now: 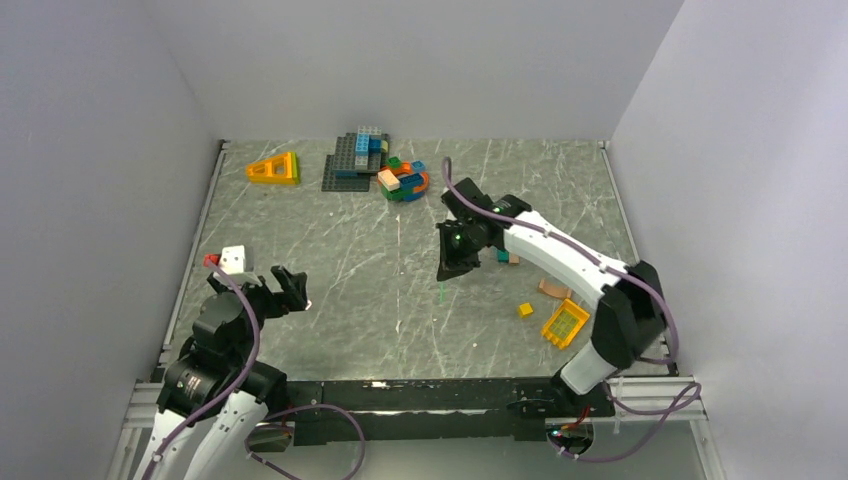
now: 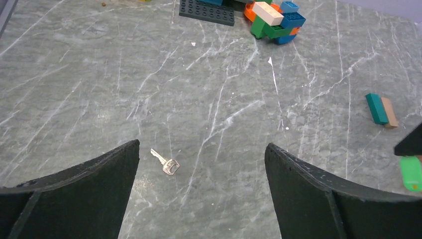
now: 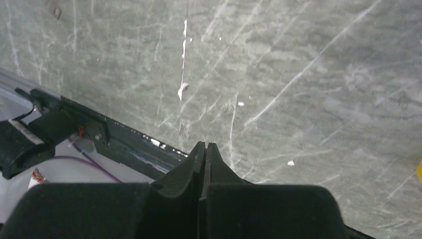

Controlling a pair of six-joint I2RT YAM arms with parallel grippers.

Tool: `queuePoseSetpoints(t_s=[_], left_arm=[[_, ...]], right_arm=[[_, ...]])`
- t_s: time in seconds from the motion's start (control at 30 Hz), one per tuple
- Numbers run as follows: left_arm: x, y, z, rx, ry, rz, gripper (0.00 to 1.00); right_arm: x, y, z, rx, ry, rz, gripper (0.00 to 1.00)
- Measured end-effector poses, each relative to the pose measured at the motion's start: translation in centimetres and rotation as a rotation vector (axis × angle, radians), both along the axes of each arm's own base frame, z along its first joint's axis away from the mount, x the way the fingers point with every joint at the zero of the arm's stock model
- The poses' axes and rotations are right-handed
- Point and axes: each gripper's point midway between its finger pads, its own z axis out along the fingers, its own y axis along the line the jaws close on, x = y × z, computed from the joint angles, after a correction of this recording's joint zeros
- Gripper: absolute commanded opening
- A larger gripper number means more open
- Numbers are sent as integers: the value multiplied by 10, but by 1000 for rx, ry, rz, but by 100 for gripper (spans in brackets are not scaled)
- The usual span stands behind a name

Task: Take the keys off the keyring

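A single small silver key (image 2: pixel 165 163) lies flat on the grey marbled table (image 2: pixel 209 89), just inside the left finger of my left gripper (image 2: pixel 201 149). That gripper hovers high at the near left (image 1: pixel 275 290), wide open and holding nothing. My right gripper (image 1: pixel 447 272) hangs raised over the middle of the table, its jaws pressed together (image 3: pixel 205 144). A green tag of the keyring (image 2: pixel 411 173) dangles right under its black tip, showing as a thin green sliver (image 1: pixel 440 293) from above. The ring itself is hidden.
At the back stand a dark baseplate with stacked bricks (image 1: pixel 358 160), a mixed brick pile (image 1: pixel 405 180) and an orange wedge (image 1: pixel 275 168). A green and tan brick pair (image 2: pixel 381 109) lies right of centre. A yellow grid piece (image 1: pixel 565 323) and a small yellow brick (image 1: pixel 525 309) sit at the near right.
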Motion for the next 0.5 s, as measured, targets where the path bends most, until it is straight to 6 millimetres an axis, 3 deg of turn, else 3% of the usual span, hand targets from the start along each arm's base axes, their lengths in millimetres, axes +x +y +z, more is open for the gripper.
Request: queuePoseSetpoints(t_s=[0.1,0.23,0.3,0.4,0.5], left_arm=[[0,0,-1,3,5,-1,99],[0,0,-3,8,12,-3,99],[0,-1,-3,7,12,-7,99],[-1,-2,-3,8,12,-17,100],[-1,-5,-3,6,13,-32,99]], right_arm=[[12,10,-13,-33,34,10,0],[30,26,-34,-65,83,24,38],[35,34,-37,-54,98,32,52],[43,46,-25,-11,87,39,67],[52,60,-3,55,53,46,73]])
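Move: The right hand still holds the green key tag by its ring, hanging under the shut fingers, and takes it to a bare patch of table about 4 cm ahead, 4 cm left and 12 cm below. The yellow block lies some 21 cm to the right and 1 cm back, the teal block 16 cm right and 16 cm farther out. From the idle left hand that patch lies roughly 7 cm ahead, 25 cm right and 20 cm down. The right hand sweeps forward and to the left, about 5 to 6 cm each way, towards and then past the bare patch, first sinking nearly 4 cm with the green tag still pinched in shut fingers. Around the bottom of that dip the fingers begin to part and go to about two-thirds open, letting go of the ring, while the hand carries on forward-left and climbs back almost to its starting height with barely any turn of the wrist. ##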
